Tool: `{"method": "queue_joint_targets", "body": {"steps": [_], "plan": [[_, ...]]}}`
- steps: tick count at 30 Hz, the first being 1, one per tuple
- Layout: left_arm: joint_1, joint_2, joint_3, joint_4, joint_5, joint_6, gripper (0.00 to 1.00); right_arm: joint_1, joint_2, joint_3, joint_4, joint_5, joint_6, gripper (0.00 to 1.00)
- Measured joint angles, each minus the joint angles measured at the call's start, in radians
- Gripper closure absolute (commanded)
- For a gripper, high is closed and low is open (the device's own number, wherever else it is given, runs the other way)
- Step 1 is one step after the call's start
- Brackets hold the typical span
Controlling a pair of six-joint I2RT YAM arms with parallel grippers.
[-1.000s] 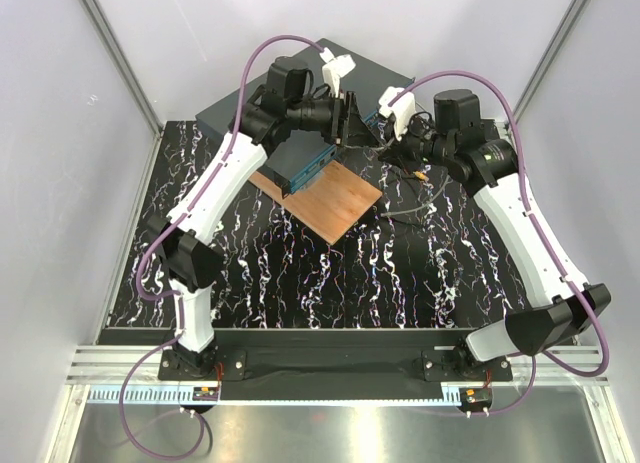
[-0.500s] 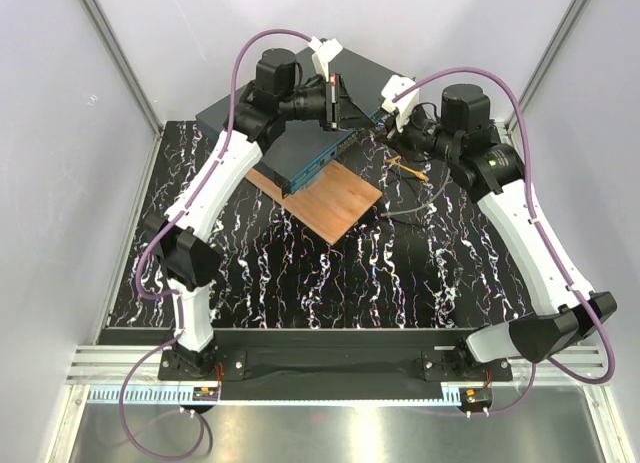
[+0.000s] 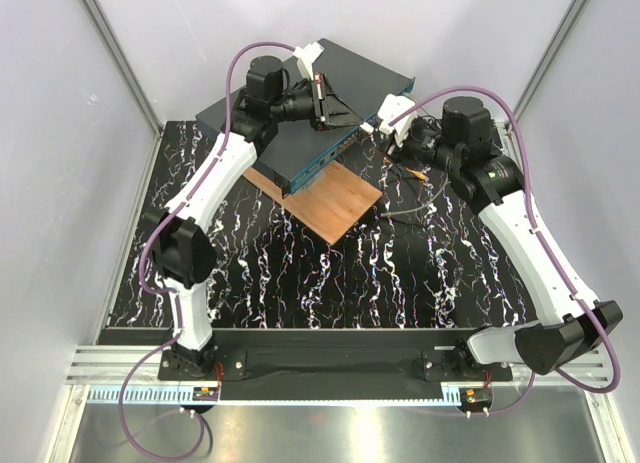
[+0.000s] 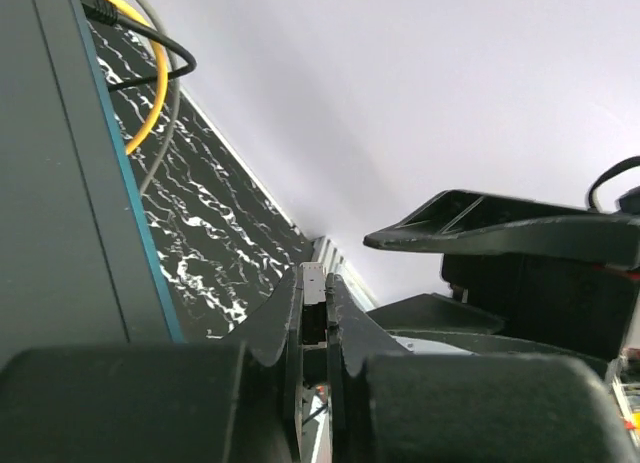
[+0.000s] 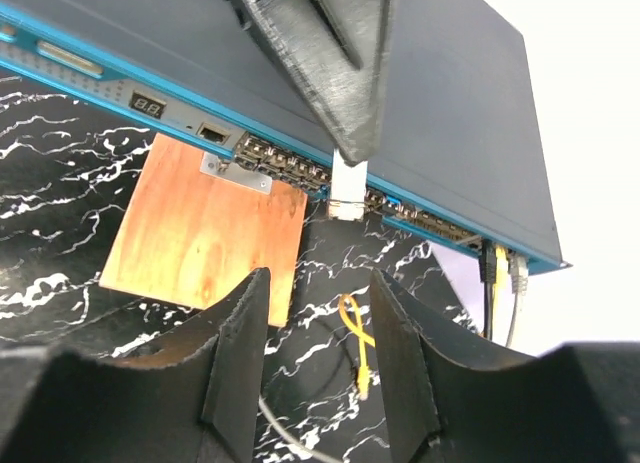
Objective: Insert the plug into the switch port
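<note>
The plug [image 5: 348, 194], a tiny pale piece, is pinched at the tip of my left gripper [image 4: 314, 293], which is shut on it. In the right wrist view the left fingers [image 5: 335, 93] come down from above and hold the plug just in front of the port row on the teal front face of the switch [image 5: 450, 103]. Whether it touches a port I cannot tell. My right gripper [image 5: 320, 353] stands open a little in front of the plug, nothing between its fingers. From above, both grippers meet at the front right of the switch [image 3: 370, 75].
A brown wooden board [image 5: 205, 228] lies under the switch's front edge. A loose yellow cable [image 5: 357, 343] and a grey cable lie on the black marbled table below my right gripper. Yellow, black and grey cables [image 5: 495, 268] are plugged in at the switch's right end.
My right gripper has opened and let go of the plug. My left gripper has shut on the plug, and the left wrist has swung back over the switch.
</note>
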State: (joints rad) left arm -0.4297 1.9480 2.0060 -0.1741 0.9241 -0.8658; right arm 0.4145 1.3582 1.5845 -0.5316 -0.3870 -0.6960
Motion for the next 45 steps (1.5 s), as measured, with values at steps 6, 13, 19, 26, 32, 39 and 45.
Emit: {"method": "queue_joint_targets", "body": {"steps": [6,13,19,26,32,39,45], "plan": [[-0.004,-0.013,-0.006,0.069,0.016,-0.039,1.00,0.000,-0.006,-0.026,0.057,-0.040,-0.053,0.50],[-0.009,-0.058,-0.037,0.107,0.019,-0.045,1.00,0.002,0.045,0.003,0.078,-0.076,-0.087,0.53],[-0.014,-0.092,-0.073,0.124,0.016,-0.041,1.00,0.002,0.085,0.030,0.080,-0.078,-0.106,0.57],[-0.021,-0.100,-0.077,0.110,0.008,-0.025,1.00,0.002,0.095,0.045,0.096,-0.078,-0.126,0.58],[-0.024,-0.100,-0.077,0.095,-0.014,-0.013,1.00,0.003,0.108,0.056,0.093,-0.086,-0.141,0.68],[-0.024,-0.100,-0.077,0.084,-0.028,0.003,1.00,0.004,0.117,0.061,0.075,-0.092,-0.183,0.96],[-0.026,-0.100,-0.057,0.038,-0.038,0.027,0.51,0.004,0.121,0.069,0.069,-0.092,-0.199,1.00]]}}
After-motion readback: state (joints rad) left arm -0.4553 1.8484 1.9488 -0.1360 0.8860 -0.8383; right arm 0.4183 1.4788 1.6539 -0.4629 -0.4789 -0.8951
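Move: The plug sticks out to the right from the left fingertips; its free end lies about 5 cm ahead of the half-open right hand, 3 cm to its left and 3 cm lower. From the right hand, the left fingertips are some 4 cm ahead, 7 cm left and 3 cm lower, and the switch port row roughly 7 cm ahead, 6 cm left and 12 cm below. From the left hand, the right fingertips that take the plug are about 4 cm back, 7 cm right and 3 cm higher. The left hand, keeping its pinch on the plug, first lifts it and draws it back about 4 cm in all, up and away from the switch towards the right gripper, then nearly stops and holds it there. The right hand meets it by going forward and left about 4 cm, turning some 10 degrees counter-clockwise and fingers-up, then shuts its half-open fingers and pinches the plug's free end, and right at the end the left fingers start to open. ##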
